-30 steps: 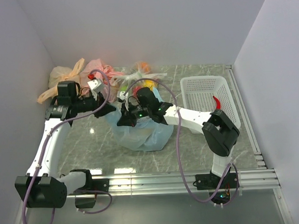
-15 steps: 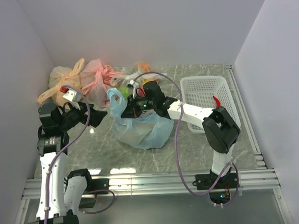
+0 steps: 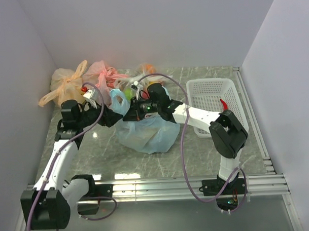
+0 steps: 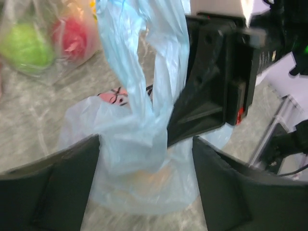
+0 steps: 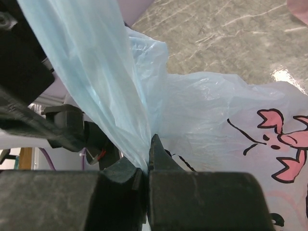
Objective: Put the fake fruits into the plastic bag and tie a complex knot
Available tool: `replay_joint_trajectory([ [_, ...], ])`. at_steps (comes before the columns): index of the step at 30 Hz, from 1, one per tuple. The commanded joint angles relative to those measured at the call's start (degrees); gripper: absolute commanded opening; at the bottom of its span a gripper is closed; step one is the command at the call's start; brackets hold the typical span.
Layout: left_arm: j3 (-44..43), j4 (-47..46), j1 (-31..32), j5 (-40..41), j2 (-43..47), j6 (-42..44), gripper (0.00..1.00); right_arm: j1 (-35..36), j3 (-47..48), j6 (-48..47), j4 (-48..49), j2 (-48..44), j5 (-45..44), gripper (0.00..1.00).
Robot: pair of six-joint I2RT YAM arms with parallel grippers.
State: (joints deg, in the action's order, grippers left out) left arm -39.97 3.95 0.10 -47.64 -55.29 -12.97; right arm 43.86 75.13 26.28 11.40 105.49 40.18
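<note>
The light blue plastic bag [image 3: 147, 133] with pink cartoon prints sits mid-table, one handle loop [image 3: 117, 99] standing up. My right gripper [image 5: 147, 166] is shut on a bunched strip of the bag [image 5: 115, 96] and reaches in from the right [image 3: 132, 114]. My left gripper [image 4: 144, 185] is open, its fingers [image 4: 53, 192] astride the bag's neck [image 4: 139, 139] without pinching it, just left of the bag in the top view [image 3: 112, 117]. A faint orange tint of a fake fruit [image 4: 144, 180] shows through the plastic; the other fruits are hidden. The knot is out of view.
A white mesh basket [image 3: 215, 100] stands at the right with a red piece inside it. Pink [image 3: 100, 74] and tan [image 3: 64, 84] filled bags lie back left, and a clear bag [image 4: 43, 41] with green and red fruit is behind. Walls close in on three sides.
My left gripper opened and let go of the bag, swung out left, then came back around the bag's neck. The right gripper stayed shut on the bag, and one handle loop now stands up.
</note>
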Motion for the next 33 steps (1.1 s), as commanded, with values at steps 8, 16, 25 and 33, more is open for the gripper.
replay_joint_trajectory([
  [8, 3.4, -14.1, 1.1, -4.9, -8.3, -10.7, 0.01, 1.6, -0.9, -10.7, -5.0, -4.6, 1.5, 0.13],
  [16, 3.1, -7.6, 0.0, -20.7, -6.7, -0.5, 0.0, -1.6, -3.2, -29.7, -19.7, -16.0, 1.3, 0.51],
  [25, 0.0, -2.0, 0.0, -25.9, -7.8, 7.2, 0.0, -2.5, -1.6, -31.4, -18.2, -9.9, 6.7, 0.93],
  [33, -8.5, 14.1, 1.6, -31.5, -16.9, 25.0, 0.01, -1.8, -3.1, -30.3, -9.3, -8.0, 12.2, 0.96],
])
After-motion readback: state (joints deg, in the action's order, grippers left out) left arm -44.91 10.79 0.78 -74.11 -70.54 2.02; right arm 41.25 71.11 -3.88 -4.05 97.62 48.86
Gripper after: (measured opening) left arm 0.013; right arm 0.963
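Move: The left hand's open fingers straddle the blue plastic bag's bunched neck, about 2 cm ahead, 2 cm right and 3 cm lower. From that hand, the bag's body lies about 12 cm right, 2 cm back and 15 cm below; the clear fruit bag is some 17 cm farther out and 8 cm right, 16 cm down. The right hand still grips the neck, its middle about 1 cm left, level ahead and in height. Left dips, pinches the bag's neck and draws back about 5 cm as right opens, withdrawing some 5 cm right. ##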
